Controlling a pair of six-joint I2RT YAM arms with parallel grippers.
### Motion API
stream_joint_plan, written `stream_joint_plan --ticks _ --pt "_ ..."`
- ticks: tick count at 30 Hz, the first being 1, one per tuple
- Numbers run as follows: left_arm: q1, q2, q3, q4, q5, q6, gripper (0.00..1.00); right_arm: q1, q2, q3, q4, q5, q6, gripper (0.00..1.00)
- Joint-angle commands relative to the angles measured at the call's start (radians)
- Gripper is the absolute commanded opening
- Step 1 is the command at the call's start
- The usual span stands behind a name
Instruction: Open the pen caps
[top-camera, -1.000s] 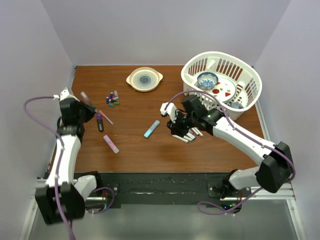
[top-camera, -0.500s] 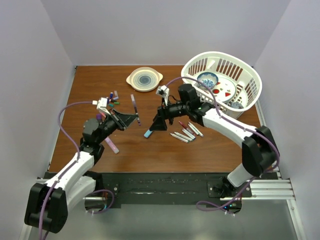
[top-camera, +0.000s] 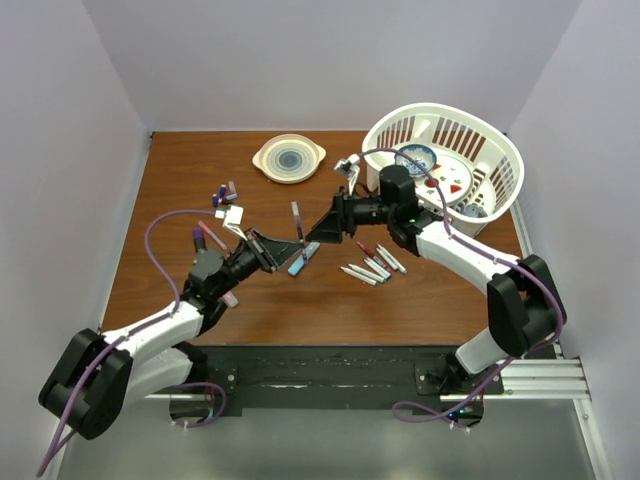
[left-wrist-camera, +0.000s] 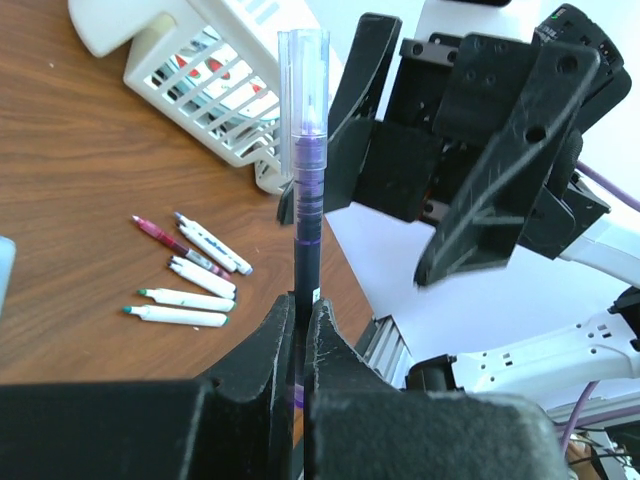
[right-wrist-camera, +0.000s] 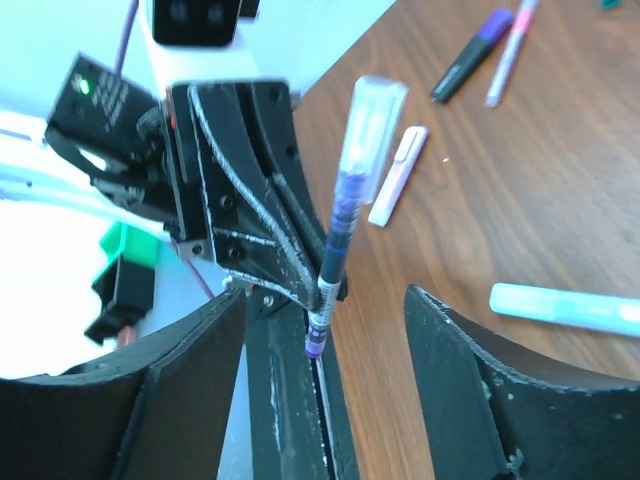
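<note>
My left gripper (top-camera: 288, 250) (left-wrist-camera: 303, 305) is shut on the lower barrel of a dark purple pen (top-camera: 299, 225) (left-wrist-camera: 305, 210) and holds it upright above the table's middle. A clear pen cap (left-wrist-camera: 304, 80) (right-wrist-camera: 370, 125) sits on the pen's top end. My right gripper (top-camera: 318, 232) (right-wrist-camera: 325, 300) stands open facing the pen, its fingers (left-wrist-camera: 490, 190) just beyond it and apart from the cap. Loose pen caps (top-camera: 222, 195) lie in a cluster at the back left.
Several uncapped pens (top-camera: 370, 265) (left-wrist-camera: 185, 275) lie right of centre. A light-blue marker (top-camera: 303, 258) (right-wrist-camera: 565, 305) lies below the held pen, a pale pink one (right-wrist-camera: 397, 175) near the left arm. White basket (top-camera: 500, 190) with dishes at back right; a plate (top-camera: 289, 158) at the back.
My left arm swung in from the far left to the middle, carrying the pen. My right gripper lifted off the uncapped pens, turned toward the pen and opened.
</note>
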Motion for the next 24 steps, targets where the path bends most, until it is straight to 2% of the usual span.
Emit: stream_joint_plan --ticks 1,3,6,11,24 --pt "-0.052 0.041 0.008 0.116 -0.059 0.001 0.0 -0.013 -0.055 -0.046 0.131 0.01 0.122 0.63" --pt "-0.08 0.067 0.023 0.124 -0.064 0.003 0.0 -0.013 -0.05 -0.052 0.154 0.012 0.143 0.6" --pt "-0.104 0.096 0.037 0.142 -0.073 0.001 0.0 -0.014 -0.041 -0.063 0.16 0.013 0.158 0.49" --pt "-0.121 0.104 0.046 0.144 -0.093 0.004 0.0 -0.011 -0.04 -0.084 0.165 0.03 0.167 0.44" --pt "-0.14 0.09 0.058 0.138 -0.102 0.02 0.0 0.003 -0.006 -0.088 0.127 0.072 0.153 0.44"
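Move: Just in front of the right hand's open jaws is the clear cap of the pen, about 4 cm to their left, 3 cm ahead and perhaps 1 cm lower. The left hand already grips the pen, its cap some 7 cm ahead and 2 cm left; the right gripper is about 4 cm ahead and 3 cm right of that hand. From the right hand, the teal highlighter lies 5 cm ahead, 3 cm left and the loose markers 4 cm ahead, 15 cm right, both roughly 18 cm below. Bringing the capped pen to the waiting right gripper, the left hand keeps its grip and shifts about 3 cm right while sinking some 2 cm, then holds nearly still. The right hand stays within a centimetre or so, tilting about 5 degrees, and narrows its jaws from wide open to a little under half, one above and one below the pen's line, not yet closed on the cap. ##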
